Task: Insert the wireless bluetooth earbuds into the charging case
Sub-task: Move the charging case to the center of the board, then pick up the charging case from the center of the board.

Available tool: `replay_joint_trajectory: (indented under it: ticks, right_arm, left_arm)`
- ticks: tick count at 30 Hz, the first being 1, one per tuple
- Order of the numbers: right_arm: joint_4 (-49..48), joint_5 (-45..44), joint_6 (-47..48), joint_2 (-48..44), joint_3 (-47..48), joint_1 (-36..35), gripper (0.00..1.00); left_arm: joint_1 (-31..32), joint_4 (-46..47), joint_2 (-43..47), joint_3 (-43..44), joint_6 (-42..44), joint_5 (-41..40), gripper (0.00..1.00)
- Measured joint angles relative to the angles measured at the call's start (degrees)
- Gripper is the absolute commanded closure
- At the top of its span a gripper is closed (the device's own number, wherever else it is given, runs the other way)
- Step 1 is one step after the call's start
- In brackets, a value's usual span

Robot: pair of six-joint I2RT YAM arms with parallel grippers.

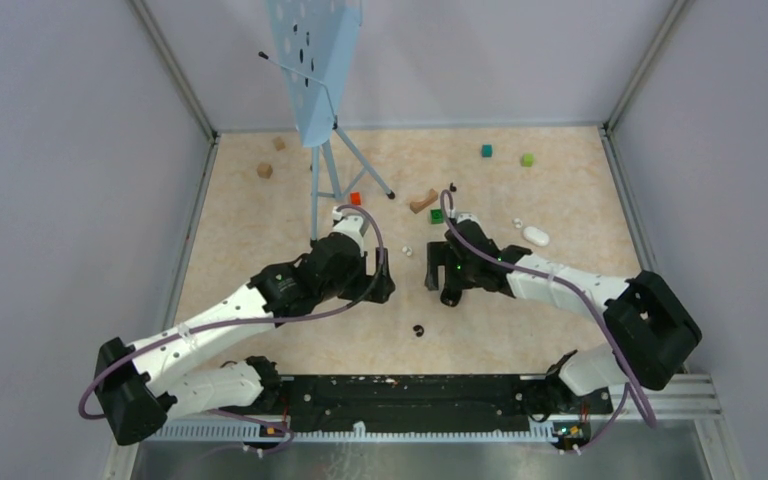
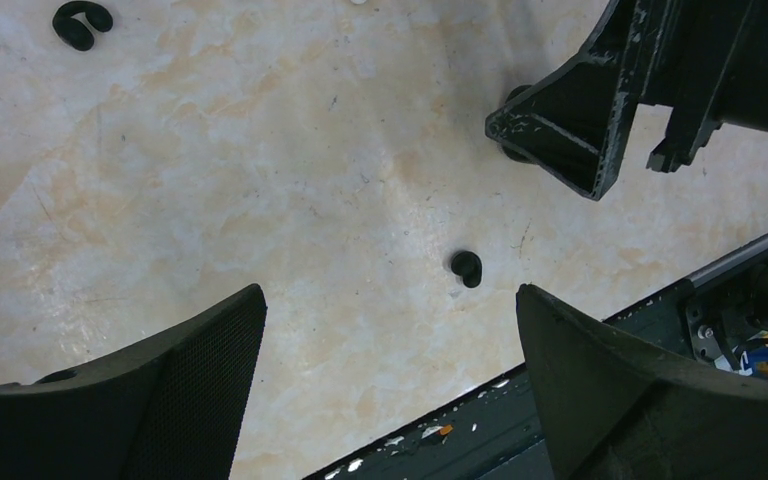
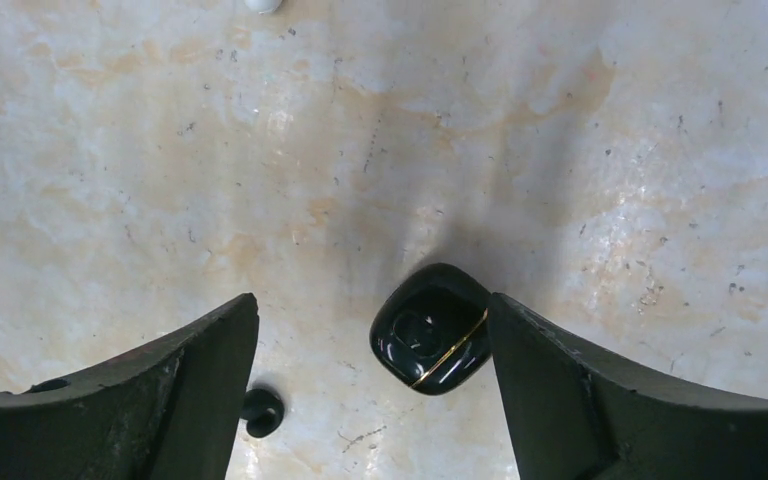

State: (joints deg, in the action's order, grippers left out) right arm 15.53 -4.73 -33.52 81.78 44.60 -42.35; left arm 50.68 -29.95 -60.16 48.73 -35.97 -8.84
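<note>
The charging case [image 3: 430,328], glossy black with a thin gold line, lies on the table between the jaws of my open right gripper [image 3: 372,300], close against the right-hand finger [image 3: 580,400]. A recessed well shows in its upper face. One black earbud [image 3: 262,410] rests beside the opposite finger. In the top view the right gripper [image 1: 438,285] partly hides the case. A second black earbud [image 2: 467,268] [image 1: 418,329] lies ahead of my open, empty left gripper [image 2: 388,292] [image 1: 387,290]. Tiny white earbuds [image 1: 407,250] sit just beyond both grippers.
A black C-shaped piece [image 2: 82,22] lies on the table. A white oval case [image 1: 535,235] and white buds [image 1: 516,222] sit at the right. A blue stand on a tripod [image 1: 320,150], coloured cubes [image 1: 355,198] and wooden blocks [image 1: 423,202] stand farther back. The black rail [image 1: 410,395] runs along the near edge.
</note>
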Motion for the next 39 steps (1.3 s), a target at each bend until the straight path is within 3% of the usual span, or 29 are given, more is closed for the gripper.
replay_joint_trajectory:
  ticks: [10,17,24,39]
  right_arm:
    - [12.1,-5.5,-12.6,-4.2,1.9,-0.2,0.20]
    - [14.5,-6.5,-19.3,-3.9,1.6,-1.1,0.23]
    - [16.7,-8.6,-21.7,3.0,5.0,-3.5,0.32]
    - [15.3,-9.2,-19.2,8.8,6.5,-4.7,0.46]
  left_arm:
    - [0.0,0.0,0.3,-2.3,-0.1,0.1,0.01]
    - [0.0,0.4,0.3,-3.4,-0.1,0.5,0.01]
    - [0.0,1.3,0.3,-3.4,-0.2,0.7,0.01]
    - [-0.2,1.9,-0.9,-3.4,-4.0,-0.2,0.01]
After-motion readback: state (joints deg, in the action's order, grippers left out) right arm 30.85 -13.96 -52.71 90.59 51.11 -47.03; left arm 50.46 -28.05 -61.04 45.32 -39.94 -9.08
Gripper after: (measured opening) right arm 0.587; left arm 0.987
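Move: The charging case lies almost under the open right hand, about 2 cm back, 1 cm to its right and 4 cm below. Of its neighbours, the dark earbud is roughly 8 cm back and 5 cm left of the right hand, the white earbuds some 7 cm ahead and 7 cm left, the green cube about 14 cm ahead and 2 cm left. From the left hand the case is about 3 cm ahead, 11 cm right and 15 cm below. The charging case is approached by the right hand, which first lifts about 1 cm while drawing back and to its right, then sinks over the case, ending some 3 cm lower than it began. Its wrist turns clockwise by nearly 20 degrees and tips more steeply down as the fingers partly close around the case's width, without shutting. The empty left hand sinks about 2 cm, fingers staying wide open. ##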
